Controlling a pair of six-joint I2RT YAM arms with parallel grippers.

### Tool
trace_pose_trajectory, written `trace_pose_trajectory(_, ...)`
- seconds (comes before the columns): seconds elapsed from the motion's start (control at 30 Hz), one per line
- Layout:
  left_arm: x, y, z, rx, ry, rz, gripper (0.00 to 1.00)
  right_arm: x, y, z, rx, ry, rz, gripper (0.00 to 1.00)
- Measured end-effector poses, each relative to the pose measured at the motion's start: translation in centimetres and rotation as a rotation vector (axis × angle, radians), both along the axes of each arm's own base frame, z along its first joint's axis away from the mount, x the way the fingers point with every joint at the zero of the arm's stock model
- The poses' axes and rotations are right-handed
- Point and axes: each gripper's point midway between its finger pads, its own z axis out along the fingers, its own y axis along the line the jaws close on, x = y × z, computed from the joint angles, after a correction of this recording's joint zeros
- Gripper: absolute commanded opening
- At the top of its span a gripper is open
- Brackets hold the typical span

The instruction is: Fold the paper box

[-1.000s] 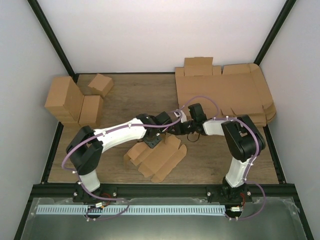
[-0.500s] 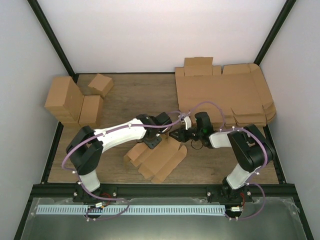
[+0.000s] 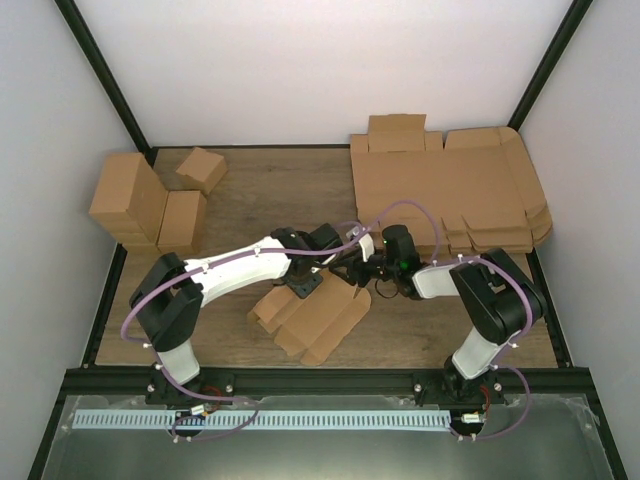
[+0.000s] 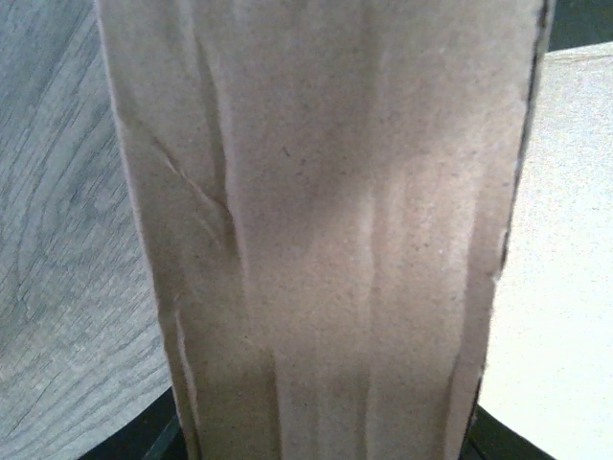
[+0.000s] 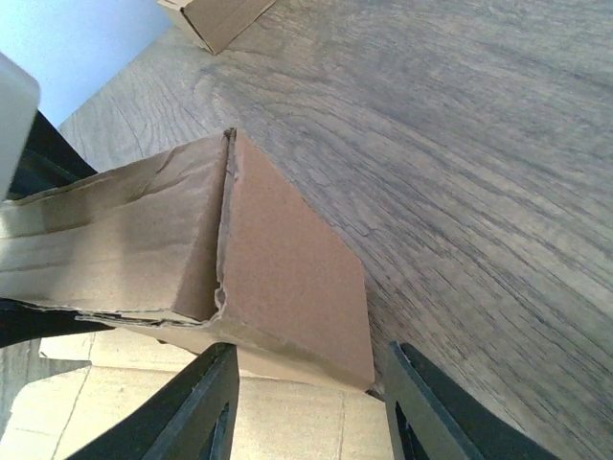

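The paper box (image 3: 312, 316) lies partly folded, flaps spread, on the wooden table between the two arms. My left gripper (image 3: 308, 282) reaches over its far edge; in the left wrist view a raised cardboard wall (image 4: 326, 240) fills the space between the jaws, and the gripper (image 4: 326, 426) is shut on it. My right gripper (image 3: 358, 274) faces it from the right. In the right wrist view its dark fingers (image 5: 206, 407) stand apart on either side of that folded wall's end (image 5: 287, 278), with small gaps left on both sides.
A thick pile of flat cardboard sheets (image 3: 450, 190) lies at the back right. Folded brown boxes (image 3: 145, 205) and a smaller one (image 3: 200, 168) stand at the back left. Black frame rails run along the table's edges.
The right gripper's jaws have spread wider and it has shifted up and left, closer to the raised wall. The left arm and its grip are unchanged.
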Motion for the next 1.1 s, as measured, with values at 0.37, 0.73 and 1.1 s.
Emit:
trace_pose_trajectory(0.37, -0.3, 0.0, -0.1, -0.009, 0.024, -0.001, 0.44, -0.8, 1.3, 0.0, -0.029, -0.094, 0.045, 0.43)
trace_pose_trajectory(0.73, -1.0, -0.8, -0.1, -0.051, 0.069, -0.007, 0.44, -1.8, 2.2, 0.2, -0.044, -0.169, 0.052, 0.3)
trace_pose_trajectory(1.1, -1.8, -1.3, 0.1, -0.094, 0.126, 0.017, 0.44, -1.4, 2.1, 0.1, -0.089, -0.251, -0.079, 0.08)
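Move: The box's end flap stands at the far-right end of the narrow side wall, about 3 cm left of the right hand's open fingers, level with them fore and aft and about 1 cm lower. From the left hand the flap is roughly 4 cm right and 2 cm ahead. The wall's middle is about 8 cm left and 3 cm back of the right hand, and the flat panel's about 5 cm left, 10 cm back and 4 cm down. The end flap is approached by the right hand, which goes about 2 cm left and 1.5 cm back, rolling some 15 degrees, its fingers then closing until they pinch the layered corner where flap and side wall meet. The left hand keeps its grip across the wall and draws the box about 2 cm back and a little right, tilting slightly. ##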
